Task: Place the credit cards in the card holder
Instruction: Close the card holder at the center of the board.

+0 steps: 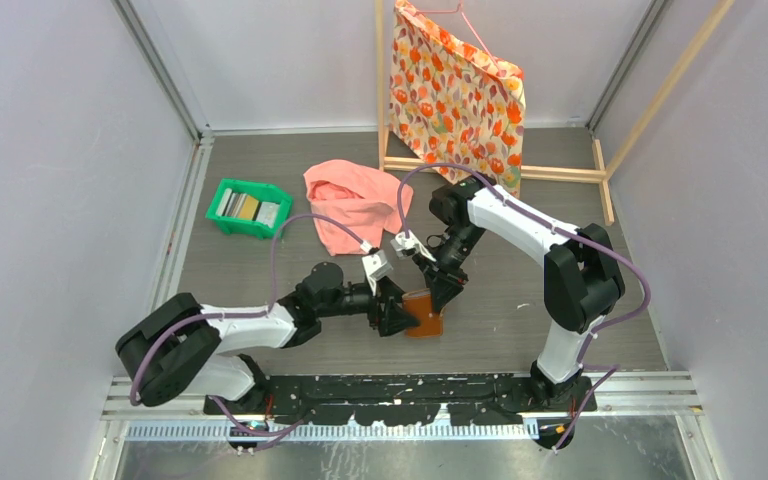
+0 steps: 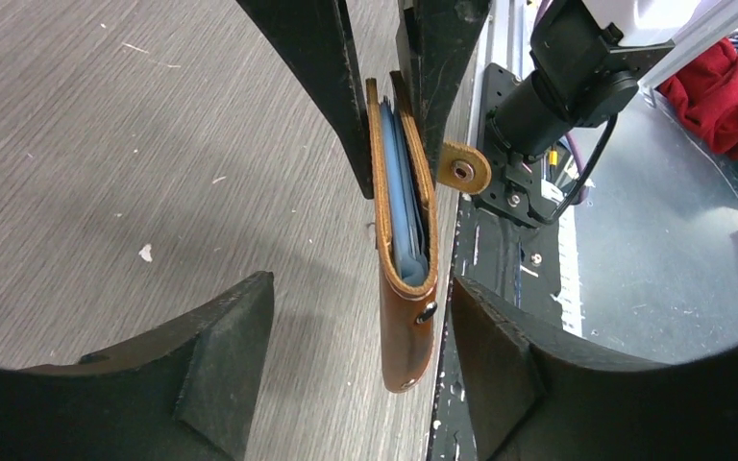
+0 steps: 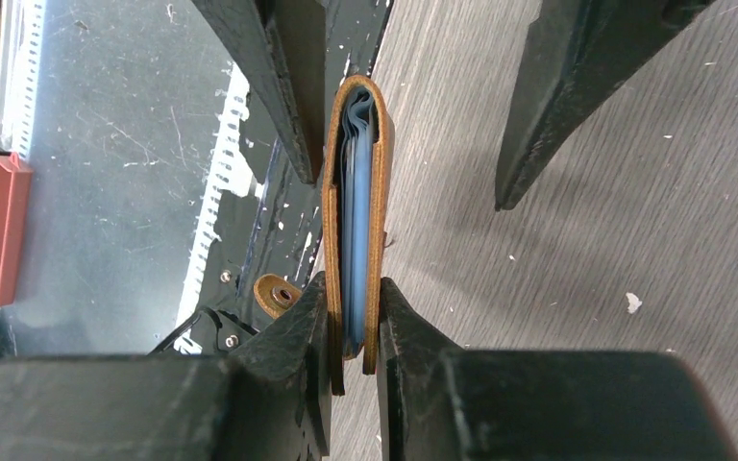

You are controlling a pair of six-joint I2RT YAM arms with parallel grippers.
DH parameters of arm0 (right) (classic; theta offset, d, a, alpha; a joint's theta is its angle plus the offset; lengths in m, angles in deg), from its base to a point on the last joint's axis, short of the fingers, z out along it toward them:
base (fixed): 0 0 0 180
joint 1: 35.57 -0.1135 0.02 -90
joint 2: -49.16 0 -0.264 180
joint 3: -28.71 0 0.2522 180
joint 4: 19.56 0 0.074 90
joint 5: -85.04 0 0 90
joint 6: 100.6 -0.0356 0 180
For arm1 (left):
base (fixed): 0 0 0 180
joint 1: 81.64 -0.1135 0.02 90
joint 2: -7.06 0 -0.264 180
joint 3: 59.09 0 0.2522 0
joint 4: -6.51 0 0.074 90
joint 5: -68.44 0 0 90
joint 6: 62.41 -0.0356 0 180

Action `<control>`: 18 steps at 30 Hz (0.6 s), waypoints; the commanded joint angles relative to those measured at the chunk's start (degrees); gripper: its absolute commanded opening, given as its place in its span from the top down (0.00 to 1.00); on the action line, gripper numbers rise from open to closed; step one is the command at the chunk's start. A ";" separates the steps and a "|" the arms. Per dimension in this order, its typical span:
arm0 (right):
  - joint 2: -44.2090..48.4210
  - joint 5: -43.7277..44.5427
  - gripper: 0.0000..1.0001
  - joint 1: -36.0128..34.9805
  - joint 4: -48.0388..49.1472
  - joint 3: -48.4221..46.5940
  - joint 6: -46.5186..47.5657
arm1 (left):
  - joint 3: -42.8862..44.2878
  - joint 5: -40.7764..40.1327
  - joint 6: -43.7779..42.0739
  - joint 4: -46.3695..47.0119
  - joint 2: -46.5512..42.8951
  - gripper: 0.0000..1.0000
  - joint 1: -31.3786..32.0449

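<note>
The card holder (image 1: pixel 426 316), a folded brown leather wallet, is held in the air above the table, near its front edge. My right gripper (image 3: pixel 353 288) is shut on one end of it, its fingers pressing both leather sides (image 3: pixel 356 192). Pale blue-grey pockets show between the sides. My left gripper (image 2: pixel 356 298) is open around the opposite end of the card holder (image 2: pixel 405 298), with a gap on each side and the wallet nearer its right finger. The snap tab (image 2: pixel 464 170) hangs loose. Several credit cards (image 1: pixel 248 207) lie in the green tray at the back left.
The green tray (image 1: pixel 222 223) sits at the left rear. A pink cloth (image 1: pixel 355 205) lies behind the grippers. A floral bag (image 1: pixel 457 95) hangs on a wooden frame at the back. The black base rail (image 1: pixel 400 395) runs just in front of the card holder.
</note>
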 commanded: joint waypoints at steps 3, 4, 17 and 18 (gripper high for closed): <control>0.21 -2.98 0.92 0.20 -1.95 -2.24 1.32 | 3.00 1.40 0.41 7.19 2.65 0.43 0.28; 0.15 -3.02 0.92 0.25 -2.12 -2.22 1.66 | 3.35 1.81 0.68 7.23 3.14 0.47 0.28; 6.13 2.83 0.09 3.69 2.11 -7.84 -11.29 | 0.65 -2.52 5.09 5.17 0.52 1.00 0.28; 6.58 3.45 0.04 4.69 0.79 -10.15 -11.35 | 0.37 -3.65 5.18 2.57 -0.88 1.00 0.28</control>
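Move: The card holder, folded shut but with its strap loose, hangs in the right hand's grip. Its middle is about 3 cm to the left of that hand, 2 cm back and 1 cm below. From the left hand, whose open fingers already straddle its near end, the middle is some 3 cm to the right and otherwise level. The coral cloth lies about 21 cm ahead of the left hand, 11 cm left and 12 cm below; the green box is level with the cloth, 22 cm farther left. The card holder changes hands in mid-air. The left hand edges about 1.5 cm to the right over its end and closes until the fingers pinch it. The right hand, still until then, opens wide, letting go, and draws away forward about 2 cm and up about 1 cm. ##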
